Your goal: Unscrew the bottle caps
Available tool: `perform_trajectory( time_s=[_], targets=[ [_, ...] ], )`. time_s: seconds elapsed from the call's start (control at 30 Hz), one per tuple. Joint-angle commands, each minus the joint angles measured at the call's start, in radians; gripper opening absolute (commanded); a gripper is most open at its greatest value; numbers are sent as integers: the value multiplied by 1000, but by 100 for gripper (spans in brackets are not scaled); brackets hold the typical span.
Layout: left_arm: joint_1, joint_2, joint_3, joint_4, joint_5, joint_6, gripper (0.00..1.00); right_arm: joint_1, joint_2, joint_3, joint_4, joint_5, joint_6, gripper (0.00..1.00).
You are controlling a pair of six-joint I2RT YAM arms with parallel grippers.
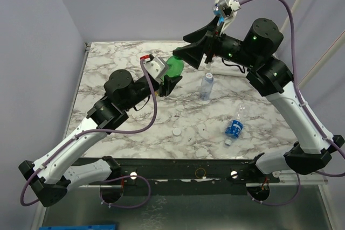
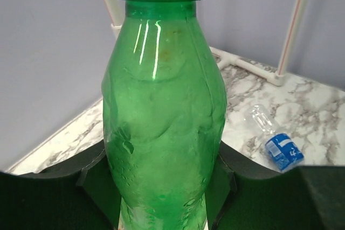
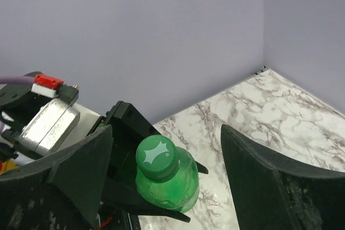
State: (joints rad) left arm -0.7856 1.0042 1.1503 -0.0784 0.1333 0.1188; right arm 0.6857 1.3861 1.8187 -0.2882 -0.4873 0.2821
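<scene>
In the left wrist view the green bottle (image 2: 161, 133) fills the frame, with my left gripper (image 2: 161, 192) shut on its body. Seen from above, the same bottle (image 1: 173, 66) is held tilted over the table by the left gripper (image 1: 171, 77). Its green cap (image 3: 157, 157) is on the neck. My right gripper (image 3: 167, 133) stands open around the cap, which lies closer to the left finger; I cannot tell whether they touch. From above the right gripper (image 1: 192, 46) sits just beyond the bottle's top.
A small clear bottle stands upright mid-table with a white cap on. A small blue-labelled bottle (image 1: 234, 126) lies on its side at the right, also in the left wrist view (image 2: 276, 143). A loose white cap (image 1: 176, 132) lies near the front.
</scene>
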Motion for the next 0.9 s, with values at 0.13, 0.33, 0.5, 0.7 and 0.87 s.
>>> perform_trajectory(
  time_s=[0.13,0.33,0.5,0.7,0.87],
  targets=[
    [-4,15,-6,50,-122,34,0,1,100,92,-84,118,44,70],
    [-4,25,-11,50,-165,40,0,1,115,105,-85,91,44,58],
    [-3,37,-11,50,-197,39,0,1,113,94,-79,53,43,59],
    [-3,39,-9,50,-196,30,0,1,108,79,-72,48,39,35],
    [-4,37,0,40,-189,20,0,0,102,80,-75,40,25,7]
  ],
)
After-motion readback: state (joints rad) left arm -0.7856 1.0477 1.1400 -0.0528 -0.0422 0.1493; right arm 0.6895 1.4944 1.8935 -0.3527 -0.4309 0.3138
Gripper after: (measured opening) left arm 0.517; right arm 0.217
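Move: The green bottle's cap is already almost between the right hand's open fingers, about 1 cm back, 1 cm left and 1 cm below. From the left hand, which still holds the bottle upright, the cap is roughly 11 cm straight above. A loose white cap lies some 51 cm below the right hand, 2 cm back and 2 cm left; the clear bottle stands about 15 cm ahead, 13 cm right and 42 cm below. Forward, down and slightly left, the right hand eases about 4 cm to bring its fingers around the green cap, then stays there while the wide-open fingers close and pinch the cap from both sides. The left hand keeps its grip and carries the bottle about 3 cm forward and a little down and left, turning it some 10 degrees counter-clockwise. ##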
